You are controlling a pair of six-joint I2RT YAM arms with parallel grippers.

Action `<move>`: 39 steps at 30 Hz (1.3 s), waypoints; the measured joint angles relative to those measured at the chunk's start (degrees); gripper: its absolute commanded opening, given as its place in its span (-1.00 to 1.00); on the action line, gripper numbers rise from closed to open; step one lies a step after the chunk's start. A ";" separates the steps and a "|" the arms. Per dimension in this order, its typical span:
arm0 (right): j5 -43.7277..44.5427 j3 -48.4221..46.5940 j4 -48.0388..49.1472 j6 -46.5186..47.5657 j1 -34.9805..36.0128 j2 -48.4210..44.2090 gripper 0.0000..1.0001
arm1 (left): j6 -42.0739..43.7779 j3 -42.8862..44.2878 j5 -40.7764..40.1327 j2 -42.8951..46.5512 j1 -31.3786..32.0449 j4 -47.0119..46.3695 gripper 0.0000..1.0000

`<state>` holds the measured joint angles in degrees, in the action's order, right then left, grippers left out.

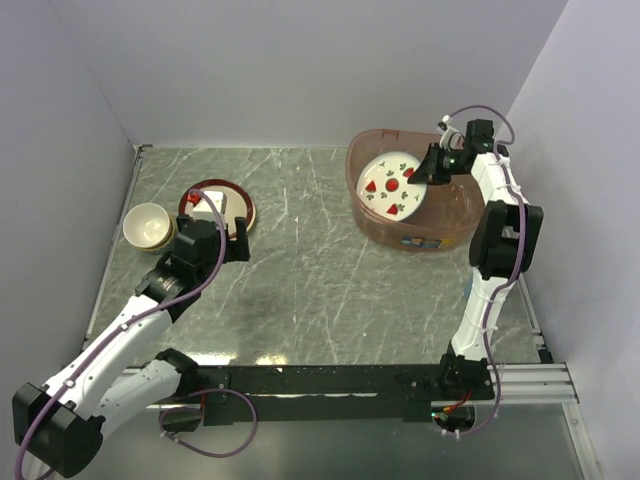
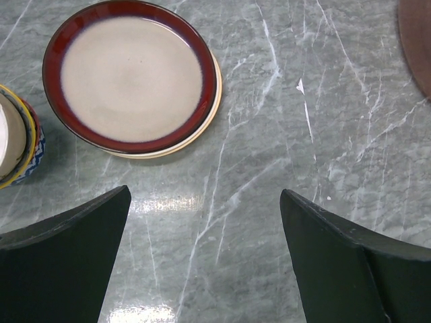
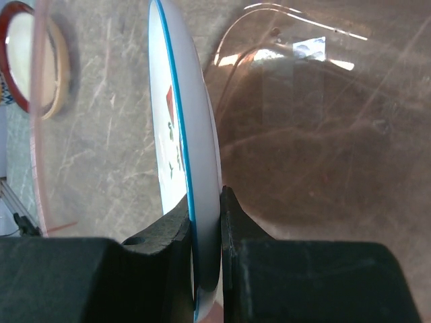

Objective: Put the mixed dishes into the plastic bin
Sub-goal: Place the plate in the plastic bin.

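A white plate (image 1: pixel 390 186) with red and dark shapes is tilted inside the plastic bin (image 1: pixel 452 226). My right gripper (image 1: pixel 432 168) is shut on the plate's right rim. The right wrist view shows this plate (image 3: pixel 196 128) edge-on, its blue rim line pinched between the fingers of the right gripper (image 3: pixel 206 217), with the bin (image 3: pixel 323 141) behind it. My left gripper (image 1: pixel 216 226) hovers open at the near edge of a red-rimmed plate (image 1: pixel 216 196). That red-rimmed plate (image 2: pixel 131 74) lies on a pale yellow plate (image 2: pixel 202 128), ahead of the empty left gripper (image 2: pixel 205 195).
A cream bowl (image 1: pixel 148 224) stands left of the stacked plates; it is nested in other bowls, whose patterned blue and yellow sides show at the left wrist view's edge. Grey walls close in on the left and right. The bin's edge (image 2: pixel 417 33) shows at the top right.
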<state>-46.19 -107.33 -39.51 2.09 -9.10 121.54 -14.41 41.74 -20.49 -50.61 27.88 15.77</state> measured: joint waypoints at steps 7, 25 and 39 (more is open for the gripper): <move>3.43 -3.43 -1.84 1.18 1.99 4.55 -0.76 | 0.20 -0.02 -0.39 -1.01 0.00 -0.04 0.99; 12.59 -8.92 -3.10 2.45 4.33 9.73 0.53 | 0.44 -0.02 -0.39 -2.08 0.00 -0.09 0.99; 17.77 -9.05 -4.09 3.82 6.47 10.56 0.76 | 1.25 -0.02 -0.39 -2.12 0.00 -0.11 0.99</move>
<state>-28.42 -116.38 -43.59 5.91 -2.63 132.09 -13.17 41.71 -20.88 -52.73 27.88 15.66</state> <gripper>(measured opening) 0.870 0.994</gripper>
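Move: The watermelon plate is already inside the rim of the plastic bin, held at its right edge by the right fingers. Its middle is about 6 cm left, 3 cm ahead and 5 cm below that hand. The bin's middle is roughly 3 cm back, 3 cm right and 7 cm down. The blue cup stands outside, about 20 cm back, 17 cm right and 10 cm lower. From the idle left hand the bin is some 48 cm right, 17 cm ahead and 12 cm below. The watermelon plate is lowered about 4 cm farther into the left half of the bin by the right hand, which also eases a little forward and left. The pinch then opens almost wide, and the hand sinks some 3 cm more towards the bin floor, rolling about 15 degrees so its left side dips. It ends with its spread fingers low over the plate. ##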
